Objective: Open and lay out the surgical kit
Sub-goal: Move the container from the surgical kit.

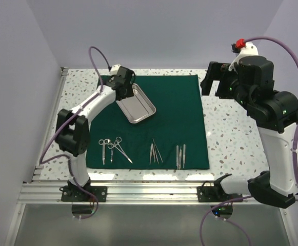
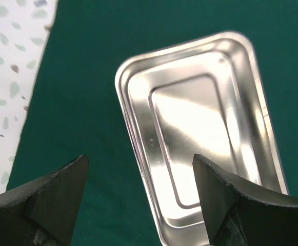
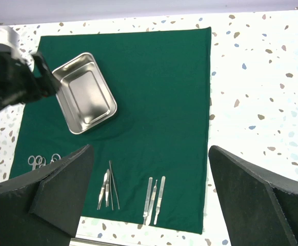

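Note:
The dark green drape lies spread flat on the table. The steel tray sits empty on its far left part, turned at an angle. My left gripper is open and empty just over the tray's far-left end. In the left wrist view the tray has its near rim between the fingers. Scissors and forceps, tweezers and thin steel handles lie in a row near the drape's front edge. My right gripper is raised high at the right, open and empty.
Speckled white tabletop borders the drape on the right and back. A metal rail runs along the near edge. White walls close in the left and the back. The right wrist view shows the tray, the tweezers and the left arm.

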{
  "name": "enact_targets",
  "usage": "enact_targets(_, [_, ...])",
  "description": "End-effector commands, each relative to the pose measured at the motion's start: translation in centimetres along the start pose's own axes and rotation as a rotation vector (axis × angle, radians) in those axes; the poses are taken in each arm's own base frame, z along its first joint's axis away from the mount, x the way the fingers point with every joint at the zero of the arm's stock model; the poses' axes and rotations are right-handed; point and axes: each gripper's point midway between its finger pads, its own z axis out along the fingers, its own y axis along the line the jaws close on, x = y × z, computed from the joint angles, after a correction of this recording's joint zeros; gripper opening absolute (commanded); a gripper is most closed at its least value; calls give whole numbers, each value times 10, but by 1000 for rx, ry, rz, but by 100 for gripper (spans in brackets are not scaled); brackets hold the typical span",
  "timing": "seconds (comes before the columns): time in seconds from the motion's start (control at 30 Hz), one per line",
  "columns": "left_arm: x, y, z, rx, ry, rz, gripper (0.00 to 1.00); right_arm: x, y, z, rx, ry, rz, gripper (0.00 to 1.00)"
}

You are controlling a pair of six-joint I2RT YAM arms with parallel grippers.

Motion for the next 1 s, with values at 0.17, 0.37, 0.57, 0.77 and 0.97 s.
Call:
enact_targets(0.17, [39,-7,33,-36,138,94,86,-11,-20,-19,84,-18,-45,99])
enact_targets(0.37, [74,5,59,-40,233,30,77,-13,-29,-31,107,-57,-31,99])
enact_targets(0.57, [126,7,86,-59,383,-67,31,-17,-30,-35,102,-108,0,99])
enact_targets(0.77, [143,7,101,-130,425,-143,18,-15,-32,-33,111,-105,1,99])
enact_targets(0.97, [129,11,99,-203,400,-359,0,-11,-35,-35,118,-107,3,99])
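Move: The container, an empty metal tray lying slantwise on the green cloth, has its middle about 15 cm below the left hand, 7 cm to its right and 2 cm ahead; its left long rim is almost straight beneath the open fingers. The scissors and clamps lie some 20 cm back and 6 cm to the left of that hand, the tweezers 22 cm back and 17 cm to the right, both about 15 cm down. From the right hand the container is roughly 19 cm ahead, 31 cm left and 43 cm below. The container's left long rim gets pinched between the left fingers: the hand sinks about 14 cm almost straight down, pausing briefly about halfway, tipping its fingers steeper by nearly 20 degrees and turning slightly counter-clockwise while they go from wide open to nearly shut. Meanwhile the empty right hand, still open, drifts about 4 cm right and a little back, farther from the container. ##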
